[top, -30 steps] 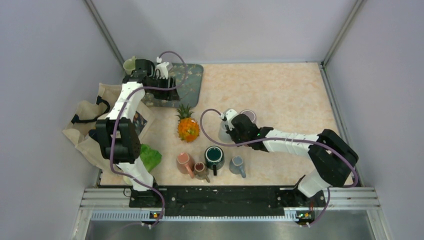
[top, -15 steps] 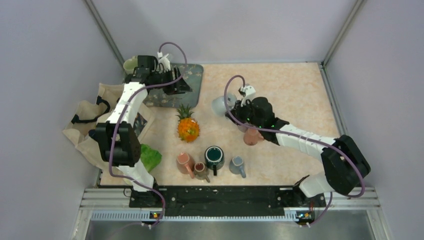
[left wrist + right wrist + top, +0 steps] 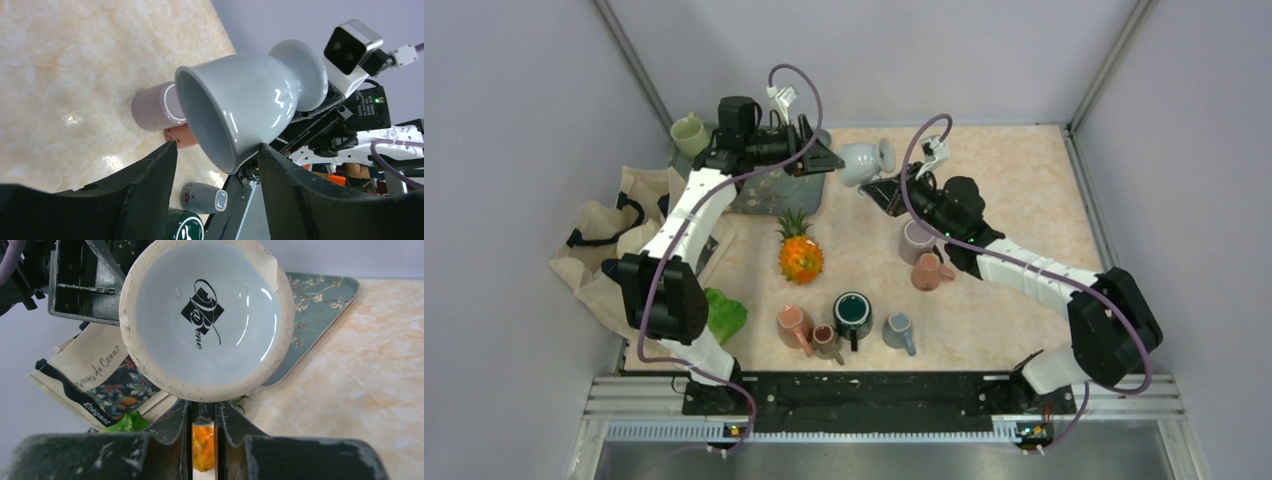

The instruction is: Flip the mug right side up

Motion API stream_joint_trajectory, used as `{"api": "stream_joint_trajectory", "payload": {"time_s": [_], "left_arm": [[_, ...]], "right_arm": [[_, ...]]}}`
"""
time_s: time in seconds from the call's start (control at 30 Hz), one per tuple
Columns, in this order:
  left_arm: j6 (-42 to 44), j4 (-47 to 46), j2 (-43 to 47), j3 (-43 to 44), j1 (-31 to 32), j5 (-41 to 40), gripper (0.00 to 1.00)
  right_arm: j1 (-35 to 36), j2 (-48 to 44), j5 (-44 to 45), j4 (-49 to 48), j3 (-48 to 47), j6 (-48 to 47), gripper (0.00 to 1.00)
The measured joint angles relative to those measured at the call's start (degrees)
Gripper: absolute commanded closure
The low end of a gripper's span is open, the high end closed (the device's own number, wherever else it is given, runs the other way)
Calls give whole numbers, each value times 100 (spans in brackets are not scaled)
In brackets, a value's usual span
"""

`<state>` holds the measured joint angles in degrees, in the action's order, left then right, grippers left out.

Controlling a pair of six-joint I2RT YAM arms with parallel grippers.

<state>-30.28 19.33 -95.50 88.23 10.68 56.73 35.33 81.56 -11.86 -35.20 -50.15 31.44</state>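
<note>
The pale grey mug [image 3: 862,160] hangs in the air on its side, between the two arms at the back of the table. My right gripper [image 3: 203,407] is shut on its handle, and the mug's base with a black logo [image 3: 207,315] faces the right wrist camera. The mug's open mouth [image 3: 210,120] points at my left gripper [image 3: 215,147], which is open. The lower rim sits between the left fingers [image 3: 150,175], close to the right-hand one. In the top view the left gripper [image 3: 826,160] is just left of the mug.
A patterned tray [image 3: 769,185] and tote bag [image 3: 614,235] lie at the back left, with a pale green cup [image 3: 689,130] behind. A pineapple [image 3: 800,255], lettuce [image 3: 724,312] and several mugs [image 3: 852,313] stand in front; a lilac mug [image 3: 916,240] and salmon mug [image 3: 929,272] sit under the right arm.
My right arm lifted the grey mug off the table and carried it up and to the back left. The left arm swung right from the tray to meet its mouth.
</note>
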Motion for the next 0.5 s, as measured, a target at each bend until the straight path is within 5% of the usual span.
{"api": "stream_joint_trajectory", "payload": {"time_s": [0.27,0.43,0.5], "left_arm": [[-402,-372,2,-138,243,87,55],[-721,-678,2,-142,271,299,100],[-680,-890,2,-142,275,483,100]], "right_arm": [[0,474,-369,-295,-107,409,100],[-96,826,-575,-645,-273,874,100],[-116,984,-691,-688,-348,1169,100]]}}
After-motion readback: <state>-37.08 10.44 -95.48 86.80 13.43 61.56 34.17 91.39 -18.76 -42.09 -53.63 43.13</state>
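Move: The light-grey mug is up in the air on its side, its handle in the right fingers and its rim facing the left hand; its middle is about 5 cm to the left hand's right and 1 cm ahead, and some 4 cm ahead and 1 cm left of the right hand. From the left hand, the tray lies roughly 7 cm ahead, 15 cm left and 30 below, the pineapple 9 back and 7 left, and the mauve mug 6 back and 16 right, both some 26 below. The left hand, its open fingers pointing right, eases about 2.5 cm right onto the mug's rim with a slight draw back, and closes almost fully in the later part, one finger inside the mouth and the other outside, pinching the wall as the hand rises about 2 cm. Meanwhile the right hand keeps its grip on the handle and brings the mug some 3 cm left towards the left fingers, sinking a little and turning about 10 degrees. ##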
